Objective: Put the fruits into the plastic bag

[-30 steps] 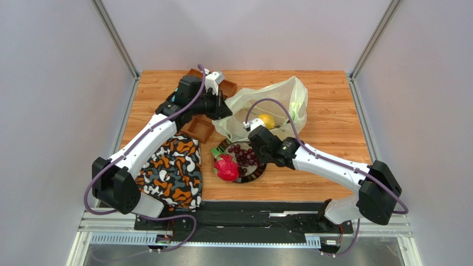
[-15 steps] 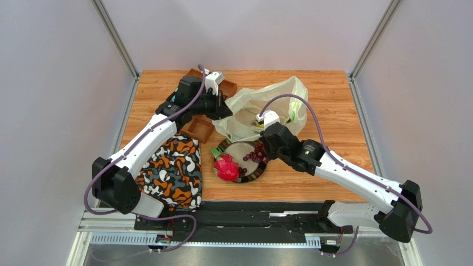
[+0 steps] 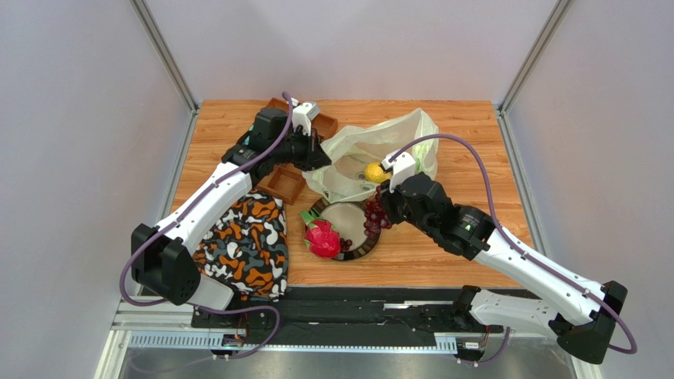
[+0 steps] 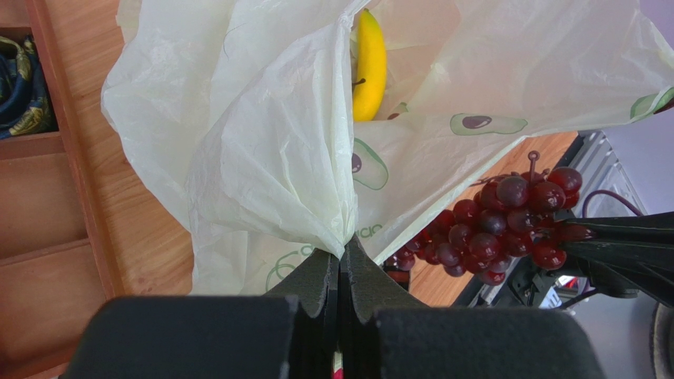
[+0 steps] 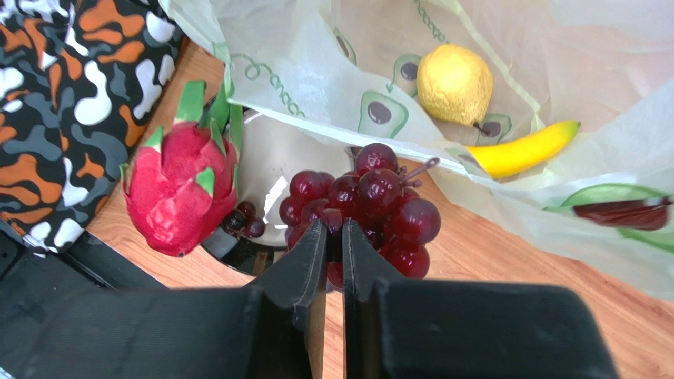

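The pale plastic bag point(image 3: 360, 146) with avocado prints lies at the back middle of the table. My left gripper point(image 4: 342, 251) is shut on a pinched fold of its rim and holds the mouth up. Inside the bag lie a banana point(image 5: 522, 148) and a small round yellow fruit point(image 3: 376, 171). My right gripper point(image 5: 334, 229) is shut on the dark red grape bunch point(image 5: 380, 197), which hangs above the plate's right edge, just outside the bag mouth. The pink dragon fruit point(image 3: 323, 238) rests on the dark-rimmed plate point(image 3: 342, 217). A few loose grapes point(image 5: 244, 223) stay on the plate.
An orange, black and white patterned cloth point(image 3: 245, 245) lies left of the plate. Brown wooden trays point(image 3: 283, 183) sit under the left arm, and one holds a dark rolled cloth point(image 4: 20, 87). Metal frame posts stand at the table's back corners.
My right arm has lifted the grape bunch off the plate and carried it right and back toward the bag mouth. The left gripper has kept its hold on the bag.
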{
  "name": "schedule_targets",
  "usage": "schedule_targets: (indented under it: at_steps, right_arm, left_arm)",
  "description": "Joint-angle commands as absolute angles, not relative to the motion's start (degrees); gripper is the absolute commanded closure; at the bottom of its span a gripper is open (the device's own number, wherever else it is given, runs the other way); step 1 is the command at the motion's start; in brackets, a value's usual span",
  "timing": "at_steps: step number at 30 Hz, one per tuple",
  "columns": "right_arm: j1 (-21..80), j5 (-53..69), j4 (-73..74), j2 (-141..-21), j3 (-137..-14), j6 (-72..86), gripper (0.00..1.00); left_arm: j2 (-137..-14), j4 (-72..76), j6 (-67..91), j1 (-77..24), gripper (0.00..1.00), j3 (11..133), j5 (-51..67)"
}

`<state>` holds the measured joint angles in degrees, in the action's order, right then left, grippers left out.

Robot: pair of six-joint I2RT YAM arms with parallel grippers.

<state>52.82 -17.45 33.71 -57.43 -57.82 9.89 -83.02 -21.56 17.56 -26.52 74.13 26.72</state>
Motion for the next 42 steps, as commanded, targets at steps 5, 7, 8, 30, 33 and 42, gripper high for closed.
schedule_targets:
  at_steps: [5, 7, 8, 30, 33, 42]
  right_arm:
    - [52.9, -17.8, 28.2, -54.4, -67.0, 9.0, 1.00]
    - [52.8, -17.6, 28.3, -54.4, -68.5, 8.6, 1.00]
    - [52.8, -17.8, 28.3, -54.4, -69.3, 8.2, 1.00]
    - [46.3, -18.8, 21.1, -71.5, -83.0, 1.5, 1.00]
    - [45.7, -20.0, 20.7, -73.6, -82.6, 0.9, 1.00]
    - [45.5, -23.5, 23.6, -77.4, -76.2, 1.0, 1.00]
  left_arm:
    - [-81.2, -19.8, 17.9, -26.4, 1.00, 74.0, 27.6]
    - [-81.2, -19.9, 18.0, -26.4, 1.00, 74.0, 27.5]
    - [-81.2, -19.9, 18.0, -26.4, 1.00, 74.1, 27.6]
    - [-79.8, -19.7, 17.8, -26.4, 1.00, 73.9, 27.6]
    - [-79.7, -19.8, 17.8, -26.4, 1.00, 74.0, 27.6]
    - [-79.1, -19.9, 17.8, -26.4, 1.00, 73.8, 27.5]
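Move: My right hand already holds the grapes. The plastic bag's open mouth is about 17 cm straight ahead of it and 12 cm lower. In the bag, the yellow fruit is about 15 cm ahead and 2 cm right, the banana some 14 cm ahead and 7 cm right. On the table, the dragon fruit lies about 4 cm back and 13 cm left. From my left hand, the bag's mouth is roughly 6 cm ahead, 13 cm right and 14 cm lower. With the grapes still pinched by their upper end, my right hand first lifts them nearly 15 cm, its fingers tipping up some 15 degrees. I then swing it forward about 10 cm and slightly left, over the bag's near rim, sinking roughly 7 cm towards the open mouth. My left hand stays put and keeps its pinch on the bag's left rim. ##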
